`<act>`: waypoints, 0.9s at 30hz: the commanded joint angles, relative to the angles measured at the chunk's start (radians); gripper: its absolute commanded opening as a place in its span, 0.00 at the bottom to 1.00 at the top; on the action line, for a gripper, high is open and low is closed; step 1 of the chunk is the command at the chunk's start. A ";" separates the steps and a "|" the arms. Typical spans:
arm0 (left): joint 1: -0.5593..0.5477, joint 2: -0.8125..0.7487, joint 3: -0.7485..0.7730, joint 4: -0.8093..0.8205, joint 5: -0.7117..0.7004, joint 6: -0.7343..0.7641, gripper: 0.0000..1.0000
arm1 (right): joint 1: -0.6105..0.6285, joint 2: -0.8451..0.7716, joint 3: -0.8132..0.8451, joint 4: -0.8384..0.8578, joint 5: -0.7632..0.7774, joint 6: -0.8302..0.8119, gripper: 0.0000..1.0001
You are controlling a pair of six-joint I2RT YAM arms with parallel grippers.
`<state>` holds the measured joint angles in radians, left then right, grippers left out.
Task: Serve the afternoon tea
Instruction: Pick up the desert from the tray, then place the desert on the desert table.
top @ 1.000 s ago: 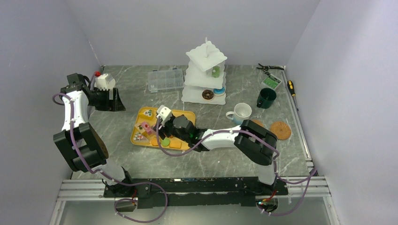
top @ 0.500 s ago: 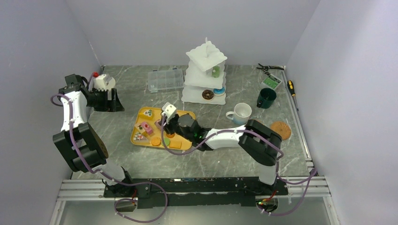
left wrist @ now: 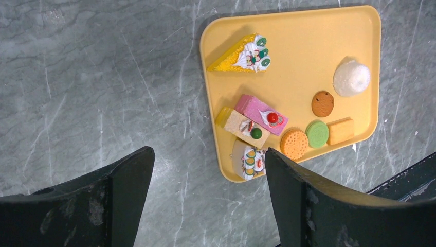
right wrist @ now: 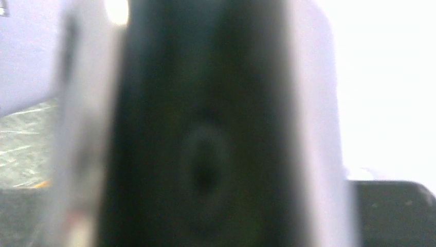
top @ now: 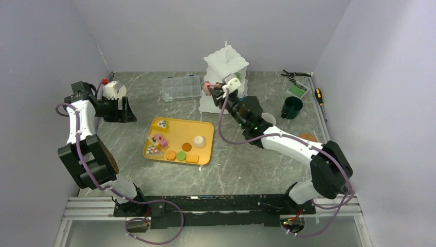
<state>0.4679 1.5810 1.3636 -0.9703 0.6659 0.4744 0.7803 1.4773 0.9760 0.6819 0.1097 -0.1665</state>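
My right gripper (top: 212,90) reaches up to the left side of the white three-tier stand (top: 226,60), at its middle tier, shut on a small pink pastry (top: 206,87). The right wrist view is a dark blur. A yellow tray (top: 180,128) (left wrist: 298,46) holds several pastries: cake slices (left wrist: 261,112), round biscuits (left wrist: 317,134) and a white puff (left wrist: 351,77). The white mug (top: 268,121) is partly hidden by my right arm. The dark-green mug (top: 291,107) stands to its right. My left gripper (top: 121,110) (left wrist: 208,154) hangs open and empty, left of the tray.
A clear compartment box (top: 181,87) lies behind the tray. Pliers (top: 294,74), a screwdriver (top: 320,95) and a green card (top: 297,90) lie at the back right. A cork coaster (top: 308,137) peeks out past my right arm. Walls enclose three sides.
My right gripper closed over the tray, then swung up and back to the stand with the pink pastry. The white puff on the tray is uncovered. The left arm has not moved.
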 commanded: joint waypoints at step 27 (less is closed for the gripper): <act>0.006 -0.004 0.062 -0.021 0.062 0.001 0.86 | -0.305 -0.002 -0.070 0.068 -0.105 -0.038 0.31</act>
<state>0.4683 1.5814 1.3888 -0.9806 0.6861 0.4736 0.4847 1.4540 0.8719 0.6678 0.0410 -0.2230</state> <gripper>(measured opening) 0.848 0.381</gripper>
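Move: The right gripper already holds the small square dessert. Its place, the free front-right part of the stand's middle tier, lies about 7 cm ahead, 12 cm to the right and 7 cm below. The green cake stands there some 4 cm beyond that spot. On the bottom tier, about 16 cm below the hand, are the blue donut, 7 cm ahead and 13 right, and the chocolate donut, 5 ahead and 7 right. From the left hand the spot is roughly 45 cm right, 10 ahead and 8 above. Swing the right gripper about 12 cm to the right and, along with that, some 6 cm forward, from the stand's front left in towards the green cake on the middle tier. Lower it about 4 cm on the way, turn the wrist clockwise by roughly 15 degrees, and keep the fingers closed on the dessert. ##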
